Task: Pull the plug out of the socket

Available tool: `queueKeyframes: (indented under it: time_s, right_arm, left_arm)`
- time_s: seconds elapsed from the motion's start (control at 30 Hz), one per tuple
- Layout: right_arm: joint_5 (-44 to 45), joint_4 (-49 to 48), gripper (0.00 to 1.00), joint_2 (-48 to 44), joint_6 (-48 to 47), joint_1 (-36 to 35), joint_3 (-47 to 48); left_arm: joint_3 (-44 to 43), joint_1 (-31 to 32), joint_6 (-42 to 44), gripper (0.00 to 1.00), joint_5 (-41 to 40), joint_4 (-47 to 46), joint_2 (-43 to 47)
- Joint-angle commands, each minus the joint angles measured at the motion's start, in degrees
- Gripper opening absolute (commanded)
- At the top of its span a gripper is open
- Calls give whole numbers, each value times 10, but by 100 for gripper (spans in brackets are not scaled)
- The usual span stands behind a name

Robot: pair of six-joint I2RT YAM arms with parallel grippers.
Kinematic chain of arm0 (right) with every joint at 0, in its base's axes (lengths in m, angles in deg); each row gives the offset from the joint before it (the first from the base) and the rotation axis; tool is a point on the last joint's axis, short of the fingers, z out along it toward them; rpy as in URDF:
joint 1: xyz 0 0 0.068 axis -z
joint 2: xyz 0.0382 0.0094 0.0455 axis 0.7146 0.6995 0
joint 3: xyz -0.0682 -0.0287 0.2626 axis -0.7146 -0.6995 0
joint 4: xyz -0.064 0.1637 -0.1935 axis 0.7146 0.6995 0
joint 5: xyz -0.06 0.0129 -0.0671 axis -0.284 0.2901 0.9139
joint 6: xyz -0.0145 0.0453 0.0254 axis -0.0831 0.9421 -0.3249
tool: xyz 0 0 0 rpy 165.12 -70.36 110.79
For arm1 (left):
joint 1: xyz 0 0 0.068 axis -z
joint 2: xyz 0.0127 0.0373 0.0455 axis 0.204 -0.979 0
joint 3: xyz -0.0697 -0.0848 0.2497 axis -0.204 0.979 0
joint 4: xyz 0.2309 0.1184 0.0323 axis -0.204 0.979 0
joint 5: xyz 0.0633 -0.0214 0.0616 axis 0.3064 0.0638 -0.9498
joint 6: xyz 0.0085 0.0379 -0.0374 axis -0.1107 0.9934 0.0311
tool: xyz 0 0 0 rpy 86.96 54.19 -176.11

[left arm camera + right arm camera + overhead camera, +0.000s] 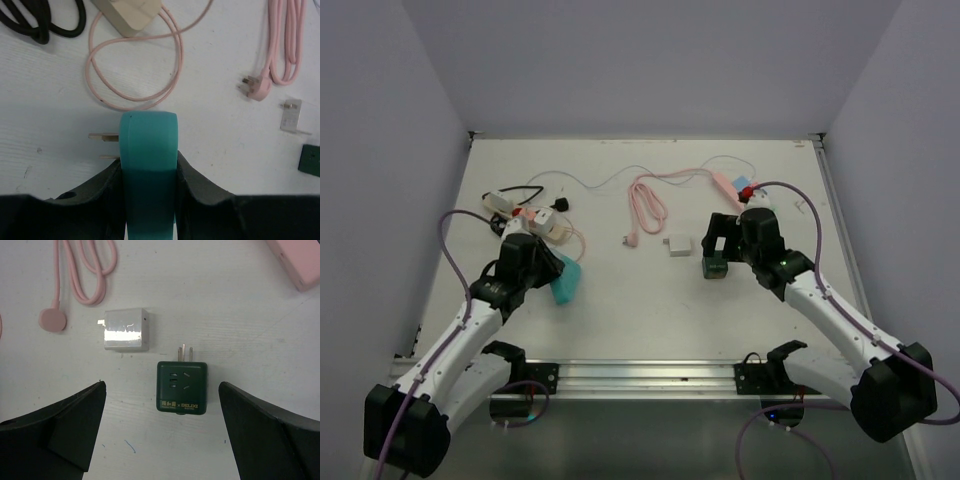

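My left gripper (148,167) is shut on a teal plug (148,145), whose two metal prongs stick out to the left, free of any socket. In the top view this plug (567,281) is at the left gripper (555,272), left of centre. The dark green cube socket (182,387) lies flat on the table, its own prongs pointing away from me. My right gripper (162,387) hangs open over it, one finger on each side and clear of it. From above, the socket (716,267) shows just below the right gripper (720,245).
A white adapter (125,329) lies just left of and beyond the green socket. A pink cable (647,205) with its plug (52,319) and a pink power strip (295,262) lie farther back. A beige power strip and black cable (35,20) sit at the far left.
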Motion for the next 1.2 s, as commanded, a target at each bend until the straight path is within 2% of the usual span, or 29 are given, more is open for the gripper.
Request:
queueKeyframes:
  time_s: [0.0,0.07,0.13,0.23,0.27,0.3,0.4,0.5,0.73,0.8,0.93,1.07,1.17]
  right_arm:
    - [-3,8,99,-8,1,1,33]
    - [-3,9,99,-9,0,2,35]
    - [-2,14,99,-9,-3,2,36]
    - [-2,18,99,-9,-5,2,35]
    - [-2,18,99,-11,-5,2,35]
    - [-1,19,99,-11,-5,2,35]
    - [-2,21,99,-11,-7,2,40]
    - [0,20,99,-8,-8,2,47]
    - [-4,28,99,11,-14,2,72]
    - [4,36,99,18,-22,2,87]
    - [29,60,99,44,-37,8,122]
    - [60,94,99,84,-34,32,160]
    - [42,112,99,115,-22,55,185]
  left_arm:
    - [-1,-9,-44,0,-131,118,-20]
    - [-5,-10,-66,4,-154,139,-21]
    - [-9,-11,-78,13,-178,152,-20]
    - [-8,-17,-86,21,-184,156,-14]
    - [-7,-19,-92,29,-185,158,-13]
    - [-7,-20,-93,30,-185,159,-12]
    - [-10,-21,-108,64,-188,173,-5]
    - [-11,-23,-113,84,-189,179,6]
    - [-33,-31,-110,91,-186,194,24]
    - [-55,-34,-97,98,-191,204,26]
    - [-102,-34,-66,100,-205,219,34]
    - [-147,-36,3,100,-194,205,45]
    - [-176,-36,59,100,-163,186,40]
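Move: The left hand grips the teal socket; the bare table spot for it lies about 3 cm back, 5 cm left and 7 cm below. The near end of the beige power strip is some 10 cm ahead and 2 left, the pink plug 9 ahead and 15 right. From the right hand, the coloured plugs lie about 18 cm ahead, 9 right and 11 below; the green adapter is 3 cm straight ahead, the white adapter 7 ahead and 8 left, both about 11 below. The left fingers let go of the teal socket: the hand carries it about 5 cm left, turning some 20 degrees counter-clockwise, then eases back and slightly down as the jaws open wide, and lifts about 9 cm clear, drifting forward. The open right hand first hovers over the green adapter, then goes forward about 4 cm, rising as much and edging right, towards the coloured plugs on the pink strip. ##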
